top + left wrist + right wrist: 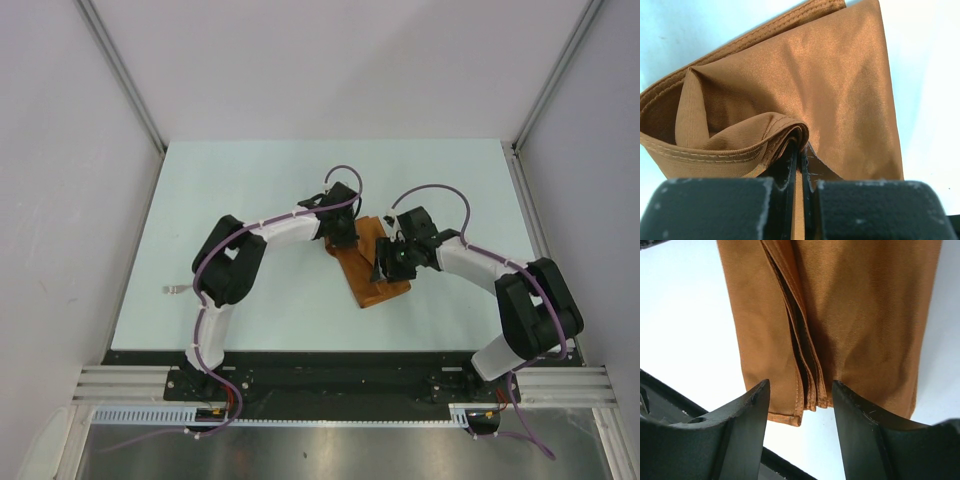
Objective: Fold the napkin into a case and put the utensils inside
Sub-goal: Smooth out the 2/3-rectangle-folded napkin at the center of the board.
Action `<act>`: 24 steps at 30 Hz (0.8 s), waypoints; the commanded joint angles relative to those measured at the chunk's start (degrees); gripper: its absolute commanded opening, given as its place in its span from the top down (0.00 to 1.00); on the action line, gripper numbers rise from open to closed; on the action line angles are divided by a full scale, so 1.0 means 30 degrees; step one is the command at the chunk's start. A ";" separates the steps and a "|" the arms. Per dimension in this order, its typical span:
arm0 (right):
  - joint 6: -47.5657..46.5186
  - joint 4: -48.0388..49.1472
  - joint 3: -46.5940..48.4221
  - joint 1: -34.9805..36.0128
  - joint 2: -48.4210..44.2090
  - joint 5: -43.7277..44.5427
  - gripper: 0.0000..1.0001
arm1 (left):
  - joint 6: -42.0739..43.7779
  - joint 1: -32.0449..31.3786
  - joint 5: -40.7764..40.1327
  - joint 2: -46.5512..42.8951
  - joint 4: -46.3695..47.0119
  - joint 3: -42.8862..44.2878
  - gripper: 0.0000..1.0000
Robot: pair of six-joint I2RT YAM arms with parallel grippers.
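Note:
The rust-orange napkin (372, 272) lies mid-table, folded into a narrow layered case that runs diagonally. My left gripper (343, 238) is at its far end. In the left wrist view the left gripper (801, 150) is shut on a lifted, curled hem of the napkin (840, 90), which opens a pocket to the left. My right gripper (392, 262) is over the napkin's near half. In the right wrist view the right gripper (801, 390) is open, its fingers (747, 415) astride the stacked hems at the end of the napkin (865, 315). I cannot recognise any utensils.
A small thin greyish piece (175, 290) lies near the table's left edge, too small to identify. The pale table (250, 180) is walled by white panels on three sides. A black strip and the metal rail (340, 380) with the arm bases run along the near edge.

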 commanded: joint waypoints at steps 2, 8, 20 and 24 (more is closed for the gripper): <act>-0.0191 -0.0372 0.0546 0.0086 -0.0908 0.0683 0.43 | 0.1037 -0.0302 -0.0134 -0.0493 -0.0048 0.0378 0.99; 0.0101 0.0358 0.0313 0.0056 -0.0676 -0.0343 0.46 | 0.1243 -0.0390 0.0012 -0.0434 -0.0195 0.0407 1.00; 0.0980 0.2322 -0.0333 0.0467 -0.0443 -0.1806 0.74 | 0.1682 -0.0507 0.0012 -0.0142 -0.0224 0.0700 1.00; 0.1273 0.3318 -0.0420 0.0525 0.0816 -0.2628 0.88 | 0.1624 -0.0536 -0.0047 -0.0142 -0.0224 0.0729 1.00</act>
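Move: The right hand hovers half open about 2 cm above the napkin, with the napkin's layered edge running between its fingertips, some 1 cm back. From that hand, the napkin's near-left corner is roughly 6 cm back and 3 cm left, and its near-right corner 2 cm back and 7 cm right. The left hand already pinches a fold at the napkin's far-left side; from this hand the layered edge lies about 10 cm back and 8 cm right. Leftward over the near part of the napkin, the right hand shifts about 2.5 cm, mostly late on, rising about 1 cm and tilting its left side up a little. Meanwhile its fingers go from half open to nearly shut, to the left of the layered edge; contact there can't be made out. The left hand keeps its pinch on the fold, easing back half a centimetre and turning slightly clockwise. ##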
